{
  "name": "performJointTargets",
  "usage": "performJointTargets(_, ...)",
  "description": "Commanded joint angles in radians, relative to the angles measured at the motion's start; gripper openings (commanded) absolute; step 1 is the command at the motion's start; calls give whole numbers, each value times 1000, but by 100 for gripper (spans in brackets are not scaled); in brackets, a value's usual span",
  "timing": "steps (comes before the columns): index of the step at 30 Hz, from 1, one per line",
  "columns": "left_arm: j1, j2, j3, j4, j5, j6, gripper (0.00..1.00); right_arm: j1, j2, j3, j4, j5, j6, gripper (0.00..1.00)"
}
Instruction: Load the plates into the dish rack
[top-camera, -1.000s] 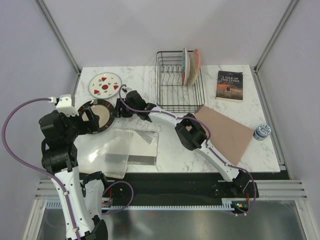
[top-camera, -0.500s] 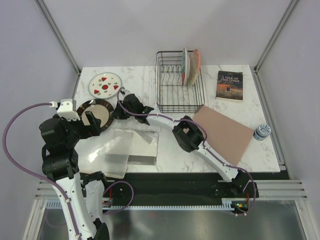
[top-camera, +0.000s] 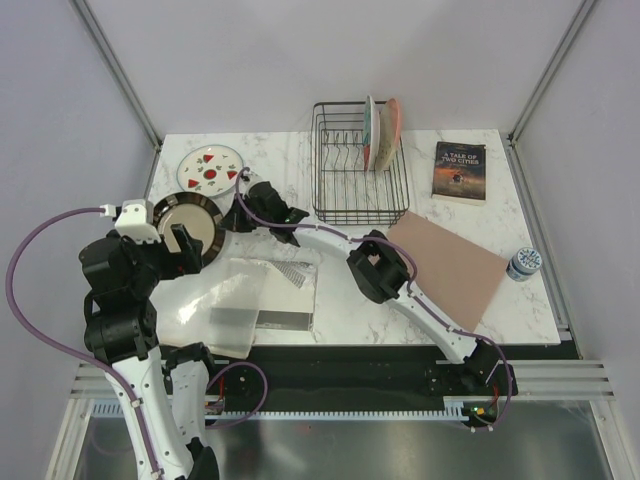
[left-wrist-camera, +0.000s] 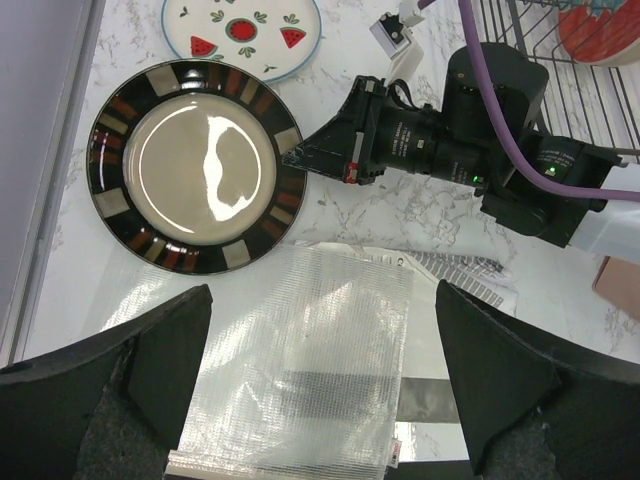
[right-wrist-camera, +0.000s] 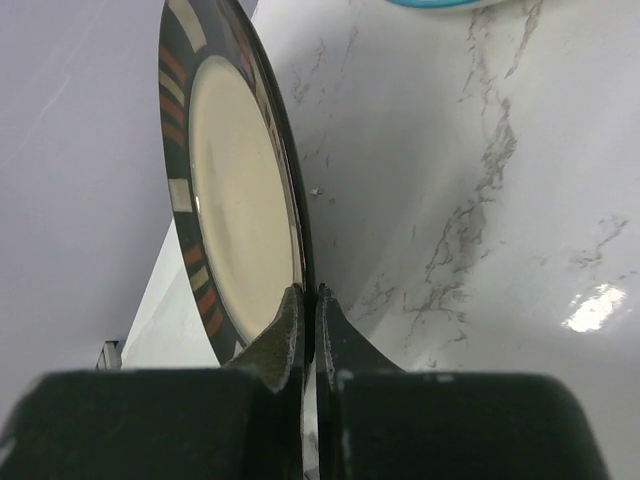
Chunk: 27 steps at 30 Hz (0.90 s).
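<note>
The dark-brown-rimmed plate (top-camera: 188, 222) with a cream centre lies at the table's left. My right gripper (right-wrist-camera: 307, 298) is shut on the plate's right rim (left-wrist-camera: 290, 170), one finger above and one below. The white plate with red fruit marks (top-camera: 210, 172) lies flat just behind it. The black wire dish rack (top-camera: 352, 180) holds two plates (top-camera: 380, 130) upright at its back right. My left gripper (left-wrist-camera: 320, 385) hangs open over a clear mesh pouch, near the dark plate's front edge, with nothing between its fingers.
A clear mesh pouch (top-camera: 250, 300) lies in front of the dark plate. A pinkish-brown mat (top-camera: 450, 262) sits right of centre. A dark book (top-camera: 460, 170) lies at the back right. A small blue-white tin (top-camera: 523, 263) stands by the right edge.
My right gripper's jaws have closed on the dark plate's rim. The left gripper has drawn back a little toward the near side, still open.
</note>
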Motion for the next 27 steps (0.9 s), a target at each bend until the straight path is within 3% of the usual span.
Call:
performJointTargets(1, -2, -4, 36, 61, 14, -32, 100, -55, -141, -11, 17, 7, -77, 0)
performJointTargets(21, -1, 10, 66, 239, 43, 74, 100, -125, -398, -28, 45, -115, -185, 0)
performJointTargets(27, -1, 111, 118, 316, 77, 230, 100, -156, -496, -31, 17, -168, -339, 0)
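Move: Some 36 cm to the right of the right hand and 17 cm ahead, about level with it, is the middle of the dish rack; that hand already has the dark-rimmed plate pinched by its right rim. Two upright plates stand in the rack, about 5 cm farther right and 4 cm farther out than its middle. The watermelon plate lies 18 cm ahead and 7 cm left of the right hand, on the table. From the left hand the rack is about 38 cm ahead, 38 cm right and well below. Lifting the dark-rimmed plate clear of the table, the right hand rises some 13 cm while carrying it right and forward towards the rack; the forward travel ends partway and the climb quickens. Its fingers keep their pinch on the right rim as the wrist turns about 15 degrees, far side up. The empty left hand rises about 6 cm and drifts a little forward, fingers wide open and tipping up. ##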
